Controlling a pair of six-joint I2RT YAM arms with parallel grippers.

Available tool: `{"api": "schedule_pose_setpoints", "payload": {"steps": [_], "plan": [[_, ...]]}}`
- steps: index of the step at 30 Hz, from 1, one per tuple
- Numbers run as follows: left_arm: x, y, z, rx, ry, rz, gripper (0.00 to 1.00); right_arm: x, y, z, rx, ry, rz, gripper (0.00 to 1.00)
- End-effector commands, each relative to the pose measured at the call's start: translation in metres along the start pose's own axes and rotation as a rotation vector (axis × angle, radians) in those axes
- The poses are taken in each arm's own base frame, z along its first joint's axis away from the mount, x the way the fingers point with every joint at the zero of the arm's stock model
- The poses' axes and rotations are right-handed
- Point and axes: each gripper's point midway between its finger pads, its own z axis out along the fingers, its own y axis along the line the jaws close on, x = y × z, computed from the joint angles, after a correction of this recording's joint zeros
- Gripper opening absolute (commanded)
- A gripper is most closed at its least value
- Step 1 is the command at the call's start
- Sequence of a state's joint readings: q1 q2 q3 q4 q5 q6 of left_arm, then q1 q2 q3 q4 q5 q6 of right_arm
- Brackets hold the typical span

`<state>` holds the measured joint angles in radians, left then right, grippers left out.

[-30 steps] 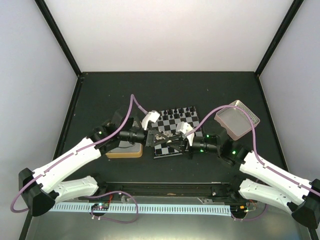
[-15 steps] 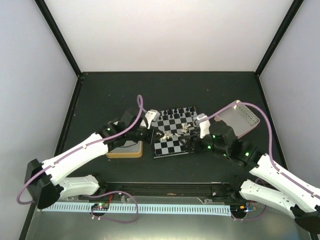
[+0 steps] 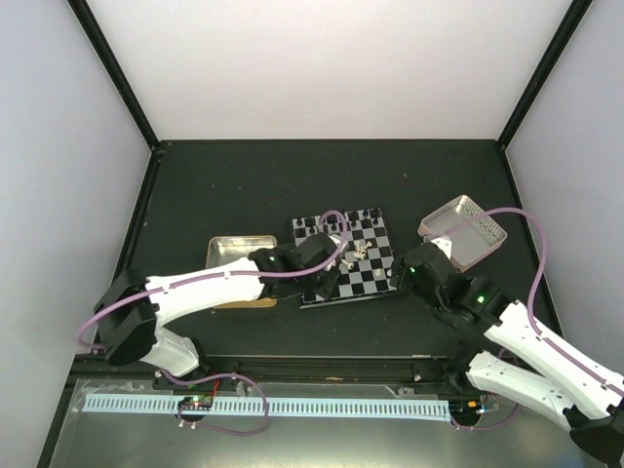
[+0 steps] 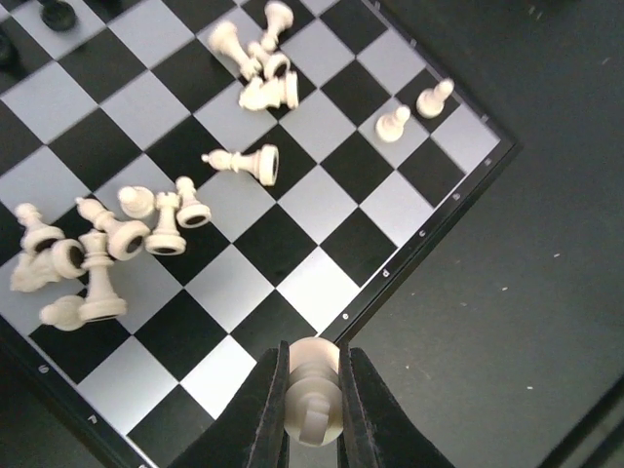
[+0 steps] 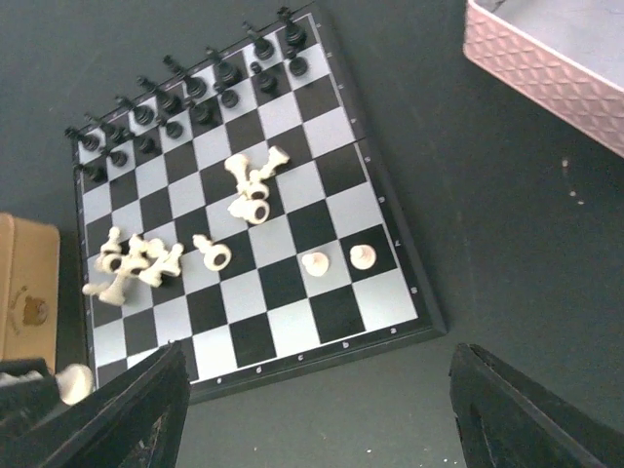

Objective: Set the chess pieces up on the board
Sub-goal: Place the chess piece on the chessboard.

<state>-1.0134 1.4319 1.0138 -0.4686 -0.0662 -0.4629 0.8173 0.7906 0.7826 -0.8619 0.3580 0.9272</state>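
The board (image 3: 369,277) lies mid-table. Black chess pieces (image 5: 195,93) stand in two rows along its far side. Several cream pieces (image 4: 107,244) lie toppled in heaps on its middle squares, and two cream pawns (image 4: 394,124) stand upright near the right edge. My left gripper (image 4: 314,409) is shut on a cream piece (image 4: 314,390), held above the board's near edge; it reaches across from the left in the top view (image 3: 327,278). My right gripper (image 5: 322,419) is open and empty, hovering off the board's near right corner (image 3: 405,268).
A gold-rimmed tin tray (image 3: 239,252) sits left of the board, partly under my left arm. A pink-sided tray (image 3: 466,232) sits to the right of the board. Dark table mat lies all round, with walls at the back and sides.
My left arm swung from the board's left side over its near edge, now holding a cream piece, and uncovered the tin tray. My right gripper drew back off the board to the right.
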Motion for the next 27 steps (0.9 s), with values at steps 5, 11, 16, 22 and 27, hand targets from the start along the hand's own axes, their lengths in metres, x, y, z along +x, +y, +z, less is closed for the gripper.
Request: {"api": "schedule_pose_setpoints", "payload": {"steps": [5,11,16,22,27], "plan": [[-0.005,-0.025,0.037,-0.071,-0.019,0.085,0.02,-0.01,-0.025,0.004,0.054,-0.096,0.109,0.74],[-0.001,-0.034,0.062,-0.064,0.019,0.075,0.02,-0.005,-0.035,0.004,0.068,-0.106,0.092,0.74],[0.004,-0.04,0.075,-0.046,0.056,0.072,0.02,-0.003,-0.039,0.005,0.073,-0.113,0.078,0.74],[0.01,-0.042,0.092,-0.045,0.09,0.078,0.02,-0.001,-0.04,0.009,0.079,-0.112,0.064,0.74],[0.007,-0.042,0.099,-0.055,0.09,0.082,0.02,-0.001,-0.04,0.01,0.083,-0.113,0.058,0.74]]}}
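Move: The left hand already holds a white piece upright. The dark square fourth from the right in the board's near row lies about 7 cm to its right, 2 cm ahead and 12 cm below. A lone lying white piece is some 8 cm ahead and 5 cm right; two standing white pawns are about 6 cm ahead, 12 and 15 cm right. From the empty right hand, the dark square lies about 3 cm ahead, 8 cm left and 17 cm down. The left arm lowers the white piece some 8 cm while carrying it about 6 cm to the right, towards the dark fourth square from the right in the near row, quickly at first and then slower, the wrist tilting about 10 degrees so the fingers point more steeply down; they stay shut on the piece. The right hand, still wide open and empty after the handover, draws off about 3 cm to the right and sinks a little, clear of the left hand's way. ##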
